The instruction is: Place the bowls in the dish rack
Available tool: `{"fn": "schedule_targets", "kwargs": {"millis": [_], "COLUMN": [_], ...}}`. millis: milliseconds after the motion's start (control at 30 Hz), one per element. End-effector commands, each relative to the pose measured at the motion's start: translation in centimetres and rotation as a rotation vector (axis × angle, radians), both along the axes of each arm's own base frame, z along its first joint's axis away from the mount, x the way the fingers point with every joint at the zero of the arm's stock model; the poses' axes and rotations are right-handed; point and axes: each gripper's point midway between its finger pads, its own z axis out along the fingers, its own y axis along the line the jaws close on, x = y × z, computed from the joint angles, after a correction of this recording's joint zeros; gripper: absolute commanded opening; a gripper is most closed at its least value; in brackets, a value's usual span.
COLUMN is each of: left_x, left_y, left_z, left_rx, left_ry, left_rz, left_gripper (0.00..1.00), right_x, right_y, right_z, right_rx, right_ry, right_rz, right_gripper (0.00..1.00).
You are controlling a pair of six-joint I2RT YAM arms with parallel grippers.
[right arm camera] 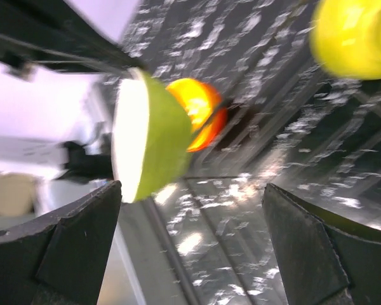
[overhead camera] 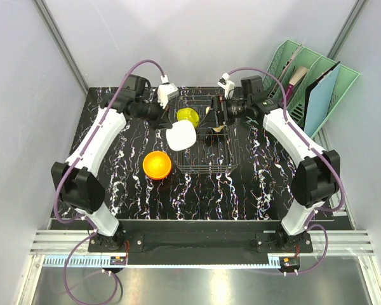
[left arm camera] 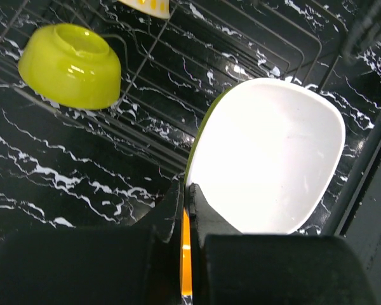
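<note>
The dish rack (overhead camera: 223, 159), a dark wire basket, stands mid-table. A lime-yellow bowl (overhead camera: 188, 116) lies upside down inside it (left arm camera: 71, 65), and it shows blurred in the right wrist view (right arm camera: 355, 35). My left gripper (overhead camera: 167, 126) is shut on the rim of a bowl that is white inside and green outside (overhead camera: 181, 135), holding it tilted at the rack's left edge (left arm camera: 270, 155). An orange bowl (overhead camera: 157, 164) sits on the table left of the rack. My right gripper (overhead camera: 218, 117) hangs open over the rack's far end, its jaws (right arm camera: 190, 216) empty and facing the held bowl (right arm camera: 146, 143).
A mint-green slotted organiser (overhead camera: 308, 82) holding flat items stands at the back right. The black marble table (overhead camera: 133, 197) ends at a metal rail in front. Grey walls close in on both sides.
</note>
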Motion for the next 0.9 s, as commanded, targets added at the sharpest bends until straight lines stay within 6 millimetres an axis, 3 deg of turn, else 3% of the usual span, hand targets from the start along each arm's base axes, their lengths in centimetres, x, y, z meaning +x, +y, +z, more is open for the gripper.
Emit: {"fn": "schedule_targets", "kwargs": {"millis": [0, 333, 867], "left_x": [2.9, 3.1, 0.7], "left_y": [-2.4, -4.8, -6.9], "left_z": [3.7, 4.4, 5.0], "left_rx": [-0.063, -0.094, -0.139], "left_ry": [-0.154, -0.162, -0.143], "left_rz": [0.040, 0.009, -0.110], "left_gripper": [0.00, 0.00, 0.00], "right_x": [-1.5, -1.8, -3.4], "right_y": [1.0, 0.4, 0.4], "right_z": [3.2, 1.1, 1.7], "right_rx": [0.211, 0.287, 0.396], "right_ry": [0.081, 0.182, 0.279], "right_rz": [0.112, 0.143, 0.333], "right_gripper": [1.00, 1.00, 1.00]}}
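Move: The left hand already holds the white-lined green bowl by its rim, and takes it to the right gripper's open fingers, about 13 cm to its right, 2 cm ahead and roughly level. From the left hand, the orange bowl is about 8 cm back, 5 left and 20 below. From the right hand, the green bowl's middle is some 9 cm left, 5 back and slightly lower; the racked lime bowl is 6 ahead and 6 left, the spotted bowl 6 ahead and 4 right, both about 16 below. Keeping its pinch on the green bowl's rim, the left hand carries it over the rack towards the right gripper, about 5 cm to the right, rising a couple of centimetres on the way and slowing after a quick start. The right hand, fingers still wide open, draws back about 3 cm while its wrist turns some 30 degrees, swinging the fingers from slanting down to nearly level leftward, so that they come to either side of the bowl's free edge. ##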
